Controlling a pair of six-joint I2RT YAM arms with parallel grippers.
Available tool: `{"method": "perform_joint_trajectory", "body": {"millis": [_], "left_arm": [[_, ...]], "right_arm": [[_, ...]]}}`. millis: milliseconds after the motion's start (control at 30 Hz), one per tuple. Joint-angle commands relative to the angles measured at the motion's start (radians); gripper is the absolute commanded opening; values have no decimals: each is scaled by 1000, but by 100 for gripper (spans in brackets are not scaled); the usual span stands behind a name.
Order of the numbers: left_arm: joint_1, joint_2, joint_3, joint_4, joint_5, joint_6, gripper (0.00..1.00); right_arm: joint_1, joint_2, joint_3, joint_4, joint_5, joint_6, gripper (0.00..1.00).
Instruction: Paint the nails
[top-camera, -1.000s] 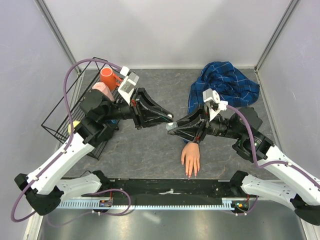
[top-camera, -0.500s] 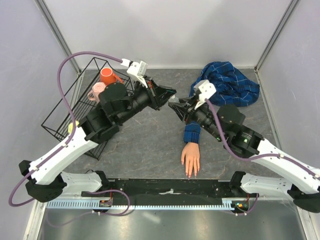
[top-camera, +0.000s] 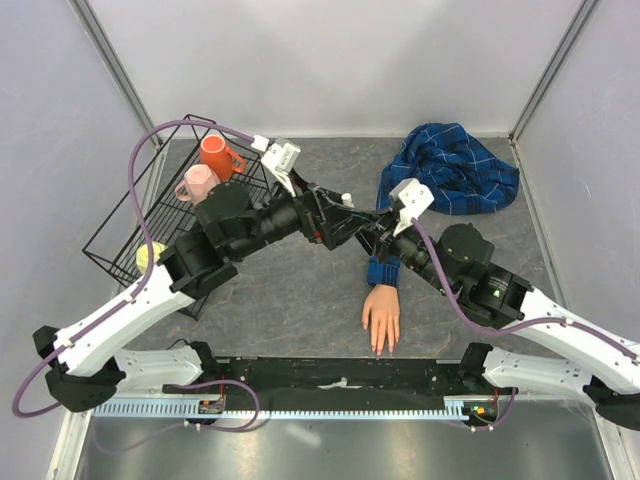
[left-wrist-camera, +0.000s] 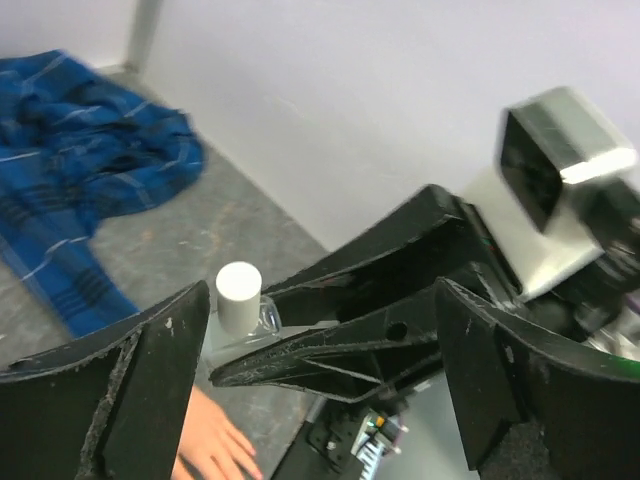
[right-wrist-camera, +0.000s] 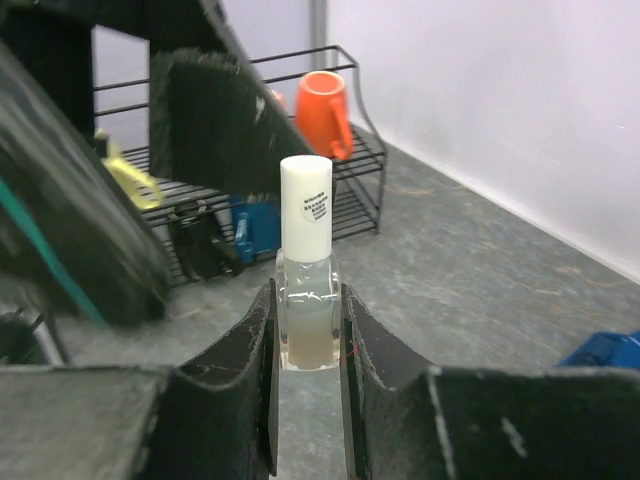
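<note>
The pale mannequin hand (top-camera: 381, 315) lies palm down near the table's front edge in a blue plaid cuff (top-camera: 383, 270). Its nails (top-camera: 380, 349) point toward the arms' bases and are too small to make out. My right gripper (right-wrist-camera: 306, 300) is shut on a small clear bottle (right-wrist-camera: 306, 320) with a white cap (right-wrist-camera: 306, 205), held upright above the table behind the hand. My left gripper (left-wrist-camera: 322, 300) stands open, its fingers (left-wrist-camera: 140, 385) spread wide on both sides of the bottle's cap (left-wrist-camera: 238, 293) without touching it. In the top view both grippers (top-camera: 350, 224) meet over the table's middle.
A black wire rack (top-camera: 125, 225) stands at the left with an orange mug (top-camera: 214, 153), a pink mug (top-camera: 197, 184) and a yellow item (top-camera: 147, 256). A heap of blue plaid cloth (top-camera: 455, 168) lies at the back right. Walls close in the sides and back.
My left gripper has gone from shut to wide open around the bottle's cap. Both grippers shifted from above the hand's wrist toward the back, then settled near the middle.
</note>
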Motion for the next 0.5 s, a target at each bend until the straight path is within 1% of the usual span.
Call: {"method": "perform_joint_trajectory", "body": {"millis": [0, 33, 67, 133, 167, 233, 267, 300, 333, 400, 467], "left_arm": [[82, -91, -49, 127, 308, -46, 97], [103, -125, -69, 147, 341, -53, 95], [124, -143, -109, 216, 418, -78, 95], [185, -168, -143, 279, 509, -108, 91], [202, -163, -153, 296, 593, -130, 85], [225, -151, -150, 304, 652, -135, 79], [227, -139, -152, 308, 695, -138, 74], [229, -130, -156, 343, 716, -142, 70], [230, -122, -163, 374, 767, -163, 63], [232, -101, -178, 475, 809, -185, 61], [232, -76, -184, 526, 861, -210, 63]], "right_arm": [[-3, -68, -15, 33, -159, 42, 0], [-6, -86, -15, 24, -182, 59, 0], [-6, -96, -15, 19, -225, 65, 0], [-7, -123, -21, 16, -236, 91, 0], [-10, -131, -22, 15, -271, 100, 0], [-12, -145, -19, 15, -320, 120, 0], [-15, -146, -16, 16, -345, 140, 0], [-17, -145, -12, 18, -393, 149, 0], [-18, -140, -6, 18, -411, 158, 0], [-20, -136, -2, 22, -440, 182, 0], [-21, -134, 2, 25, -461, 200, 0]]}}
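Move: The polish bottle is already held upright in the right fingers, its white cap about 3 cm above the right hand point. From the left hand, whose fingers are already wide open around its near side, that cap lies some 3 cm ahead, level sideways and about 1 cm higher. Far below, the dummy hand lies about 9 cm back and 6 cm right of the left hand; the blue sleeve is roughly 15 cm ahead and 8 cm right, both some 38 cm down. Both hands swing back towards the bases together and rise about 3 cm: the right keeps its pinch on the polish bottle and carries it back some 7 cm, turning about 20 degrees counter-clockwise. The left draws back about 6 cm alongside and a few centimetres left, turning some 25 degrees clockwise to face the cap more squarely, while its wide-open fingers close part-way, to roughly two thirds, with the cap just off the tips and no grip on it yet. ##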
